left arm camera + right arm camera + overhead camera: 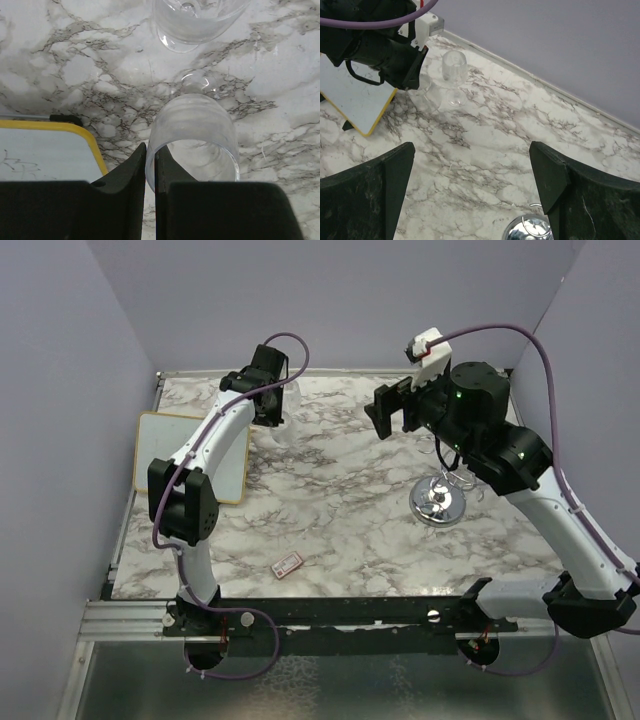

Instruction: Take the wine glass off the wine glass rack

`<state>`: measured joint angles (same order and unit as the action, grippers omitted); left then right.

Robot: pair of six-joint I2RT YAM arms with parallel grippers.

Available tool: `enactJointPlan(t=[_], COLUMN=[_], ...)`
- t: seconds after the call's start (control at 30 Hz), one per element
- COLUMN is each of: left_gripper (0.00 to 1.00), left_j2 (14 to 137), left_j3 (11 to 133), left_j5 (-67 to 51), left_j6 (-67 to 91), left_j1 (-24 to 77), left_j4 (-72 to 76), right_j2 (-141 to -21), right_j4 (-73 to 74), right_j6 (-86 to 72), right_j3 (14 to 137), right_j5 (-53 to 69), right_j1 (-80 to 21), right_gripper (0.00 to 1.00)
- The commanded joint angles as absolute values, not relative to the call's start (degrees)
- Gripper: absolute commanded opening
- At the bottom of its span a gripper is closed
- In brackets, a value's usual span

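Note:
My left gripper [151, 150] is shut on the rim of a clear wine glass [192, 135], one finger inside the bowl and one outside. I look down into its bowl; whether its foot touches the marble I cannot tell. A second wine glass [454, 70] stands upright just beyond it, and its bowl [195, 20] shows at the top of the left wrist view. The wine glass rack [437, 502], chrome with a mirror disc base [530, 232], stands at the right with no glass visible on it. My right gripper [472, 160] hangs open above the table's middle, its fingers empty.
A yellow-framed whiteboard [190, 455] lies at the table's left, close beside the held glass [427, 95]. A small red card [288, 564] lies near the front edge. Lilac walls close the table at the back and sides.

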<state>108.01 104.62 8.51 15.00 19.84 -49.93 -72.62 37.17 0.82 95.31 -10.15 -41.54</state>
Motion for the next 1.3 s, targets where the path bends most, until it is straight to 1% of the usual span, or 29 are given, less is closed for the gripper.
enactJointPlan(t=[0.0,0.1,0.3,0.37,0.7,0.9,1.0,1.17,1.27], left_gripper=[0.0,0.0,0.0,0.03,0.09,0.19,0.22,0.33,0.43], left_j2=[109.01,110.11,112.08,112.47,110.96,111.2,111.91,111.51,110.15], left_j3=[108.14,108.87,110.05,110.43,111.76,112.54,113.03,114.18,114.88], left_j5=[12.04,13.6,11.85,12.22,13.51,14.24,14.01,12.74,12.12], left_j6=[13.6,13.28,13.6,13.63,13.62,13.07,13.01,13.01,13.05], left_j1=[19.68,19.6,19.6,19.6,19.6,19.6,19.6,19.6,19.67], left_j4=[-50.32,-50.65,-51.16,-51.36,-53.1,-53.8,-54.22,-54.57,-54.88], right_j2=[-69.4,-68.35,-65.43,-64.76,-63.68,-63.13,-62.81,-61.33,-60.11], right_j4=[39.11,39.4,38.32,37.94,37.26,36.96,37.26,37.64,38.03], right_j6=[-2.55,-2.38,-2.46,-2.33,-2.02,-2.17,-2.28,-2.2,-2.28], right_j3=[94.58,94.21,93.05,92.67,90.26,89.56,89.9,90.35,90.35], right_j5=[-12.9,-13.3,-13.7,-13.98,-14.25,-14.55,-14.0,-14.3,-14.57], right_j1=[-41.66,-41.66,-41.66,-41.66,-41.66,-41.66,-41.62,-41.66,-41.66], right_gripper=[1.0,1.0,1.0,1.0,1.0,1.0,1.0,1.0,1.0])
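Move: The held wine glass, pinched by its near rim and tilted with its foot swung outward, has its middle roughly 4 cm ahead of the left hand, 3 cm to its right and 8 cm below. A standing wine glass is about 11 cm ahead and 3 cm right; the whiteboard's middle lies some 18 cm left and 4 cm back. From the right hand the held glass is about 19 cm ahead, 20 cm left and 30 cm down. The wine glass is brought upright onto the marble beside its twin as the left hand eases about 1.5 cm forward with a slight roll, then pauses; its fingers part from the rim while the hand lifts 1.5 cm or so. The empty right hand, still wide open, draws back and right about 5 cm, away from the glasses. ##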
